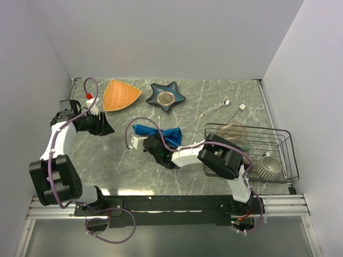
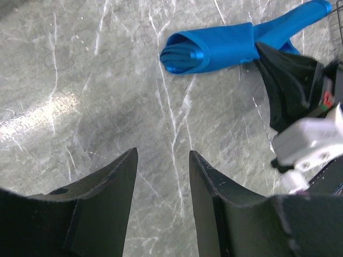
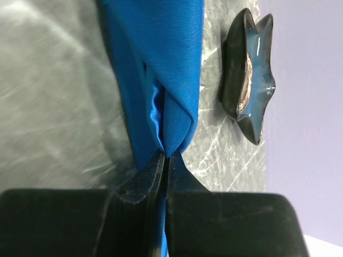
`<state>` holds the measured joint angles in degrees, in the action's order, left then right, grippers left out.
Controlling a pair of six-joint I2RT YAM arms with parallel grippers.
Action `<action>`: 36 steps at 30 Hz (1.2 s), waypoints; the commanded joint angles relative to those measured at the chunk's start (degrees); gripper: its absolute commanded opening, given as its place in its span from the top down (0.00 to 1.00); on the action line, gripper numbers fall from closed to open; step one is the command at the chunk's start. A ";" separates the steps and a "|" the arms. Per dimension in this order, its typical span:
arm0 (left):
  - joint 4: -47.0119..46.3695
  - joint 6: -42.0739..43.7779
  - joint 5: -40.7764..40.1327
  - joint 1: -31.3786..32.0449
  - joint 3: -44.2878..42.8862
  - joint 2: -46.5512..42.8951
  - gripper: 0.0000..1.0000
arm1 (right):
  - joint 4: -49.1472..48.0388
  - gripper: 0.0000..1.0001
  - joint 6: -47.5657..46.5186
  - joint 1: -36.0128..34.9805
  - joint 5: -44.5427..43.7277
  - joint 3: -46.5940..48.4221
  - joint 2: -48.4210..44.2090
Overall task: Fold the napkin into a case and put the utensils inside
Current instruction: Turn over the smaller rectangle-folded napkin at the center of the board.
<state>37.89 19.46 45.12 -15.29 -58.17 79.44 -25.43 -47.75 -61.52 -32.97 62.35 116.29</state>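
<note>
The bright blue napkin lies bunched into a loose roll on the marble table, left of the wire rack. My right gripper is shut on a gathered fold of it; in the right wrist view the napkin runs straight out from the pinched right gripper. My left gripper is open and empty at the left, apart from the cloth. Its wrist view shows the left gripper over bare marble, with the napkin's open rolled end beyond. The spoon and fork lie far right.
An orange triangular dish and a dark star-shaped dish sit at the back; the star dish is just beyond the napkin. A wire rack holding a ribbed metal cup stands at the right. Walls close in on three sides.
</note>
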 commanded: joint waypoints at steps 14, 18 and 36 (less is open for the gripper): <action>5.00 5.06 -0.48 -0.80 1.22 -4.12 0.51 | -9.74 0.68 0.45 -7.74 -5.09 -7.33 -2.38; 7.81 7.51 1.19 -0.80 0.52 -4.12 0.51 | -3.24 0.36 4.49 -9.23 -2.46 -7.94 -4.75; 8.44 6.30 4.54 8.34 -4.58 6.07 0.54 | 54.24 0.02 37.53 8.56 48.15 7.51 -26.12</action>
<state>46.59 25.85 48.12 -11.25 -60.25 82.59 13.28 -22.76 -63.90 -1.52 63.79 91.61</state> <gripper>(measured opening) 0.469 0.997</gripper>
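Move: The napkin is pinched in the right fingers near the middle of its length, held a few centimetres above the board; the bare spot where it is laid is about 6 cm back, 2 cm left and 3 cm below the right hand. The star-shaped dish stands some 16 cm ahead and 2 cm right of that hand, the wicker basket some 16 cm ahead and 20 cm left. From the left hand the napkin's middle is about 22 cm right, level fore and aft, and 10 cm below. Back towards the base and slightly down, the right hand draws the held napkin low over the board for about 5 cm, opening its fingers wide from partway and letting go. It carries on back another 8 cm or so, rising clear of the cloth and tipping some 35 degrees downward. The half-open left hand eases back 3 cm, then swings 3 cm right towards the napkin's left end. ##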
